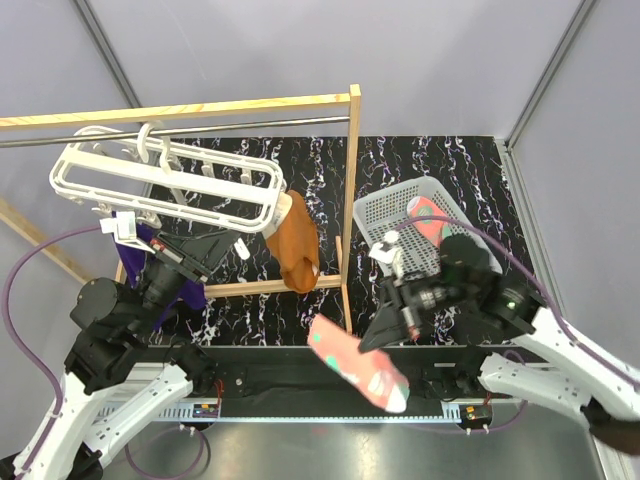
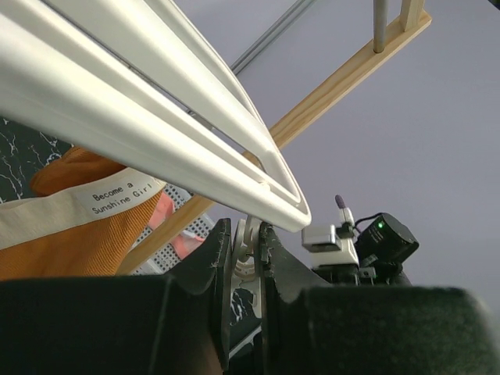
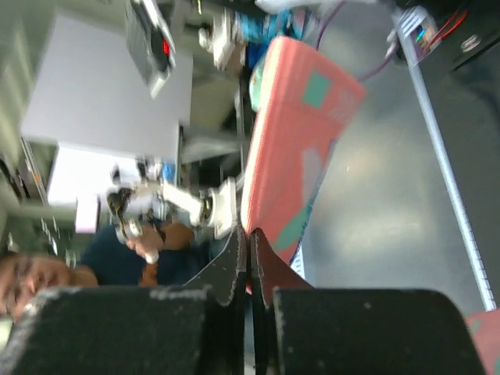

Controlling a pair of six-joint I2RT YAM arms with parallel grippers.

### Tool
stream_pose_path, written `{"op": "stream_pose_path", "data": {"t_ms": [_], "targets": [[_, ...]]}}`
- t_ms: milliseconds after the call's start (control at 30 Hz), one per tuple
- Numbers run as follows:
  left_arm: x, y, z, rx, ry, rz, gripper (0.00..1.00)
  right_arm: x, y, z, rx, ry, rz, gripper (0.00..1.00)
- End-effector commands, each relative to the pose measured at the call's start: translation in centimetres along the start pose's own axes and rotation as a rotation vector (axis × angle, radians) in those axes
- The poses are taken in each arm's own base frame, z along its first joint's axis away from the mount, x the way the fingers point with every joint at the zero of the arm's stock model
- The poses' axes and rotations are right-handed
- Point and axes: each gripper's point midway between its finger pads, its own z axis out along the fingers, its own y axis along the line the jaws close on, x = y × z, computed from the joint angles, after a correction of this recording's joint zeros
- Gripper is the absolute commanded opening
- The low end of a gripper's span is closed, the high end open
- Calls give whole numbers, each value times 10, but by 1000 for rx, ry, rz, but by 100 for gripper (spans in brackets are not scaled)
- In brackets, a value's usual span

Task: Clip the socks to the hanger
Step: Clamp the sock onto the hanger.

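Observation:
The white hanger [image 1: 165, 180] hangs by its hook from the metal rod at the back left. My left gripper [image 1: 236, 246] reaches up under the frame's right end. In the left wrist view it [image 2: 246, 250] is shut on a small white clip [image 2: 250, 242] dangling from the hanger's bar [image 2: 156, 148]. My right gripper [image 1: 385, 325] holds a coral-pink sock [image 1: 355, 365] with teal and white patches in the air above the near table edge. In the right wrist view the fingers [image 3: 234, 262] pinch that sock [image 3: 293, 141] by one edge. Another coral sock [image 1: 430, 222] lies in the basket.
A wooden rack [image 1: 352, 190] with a metal rod [image 1: 250, 126] carries the hanger. A plain orange-brown sock [image 1: 293, 245] hangs from the frame's right end, and a purple sock [image 1: 150, 240] hangs at its left. A white mesh basket [image 1: 395, 205] stands right of the rack post.

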Motion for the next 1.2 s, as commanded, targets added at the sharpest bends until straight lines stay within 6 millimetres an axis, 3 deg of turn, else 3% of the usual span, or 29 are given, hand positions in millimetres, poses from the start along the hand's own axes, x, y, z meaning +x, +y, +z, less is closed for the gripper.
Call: {"op": "stream_pose_path", "data": {"t_ms": [0, 100, 433, 567, 1167], "targets": [[16, 2, -3, 9, 72, -17, 0, -20, 18, 31, 47, -67, -141, 0], [16, -1, -7, 22, 69, -27, 0, -30, 25, 47, 51, -103, -168, 0], [13, -25, -16, 118, 82, -134, 0, -72, 69, 75, -186, -252, -231, 0], [10, -32, -19, 137, 76, -189, 0, -81, 73, 87, -202, -259, -243, 0], [10, -33, -22, 148, 69, -228, 0, -100, 91, 89, -225, -310, -281, 0]]}}
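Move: The hanger's clip, pinched in the left hand, is about 20 cm to the left of the right hand, some 13 cm farther out and 9 cm higher. The hanger's right end stands roughly 5 cm to the right of that clip and 7 cm farther out; the orange sock hangs about 10 cm to the clip's right and lower. From the left hand, the pink sock is about 20 cm to the right, 16 cm back and 11 cm down. The pink sock, still pinched in the right fingers, is swung some 12 cm left towards the clip after a brief dip back, then lifted about 7 cm, mostly at the end, fingertips tipping up some 15 degrees so its cuff comes up under the clip. The left hand keeps its hold on the clip and draws it about 3 cm back and slightly up, rolling its right side up. ##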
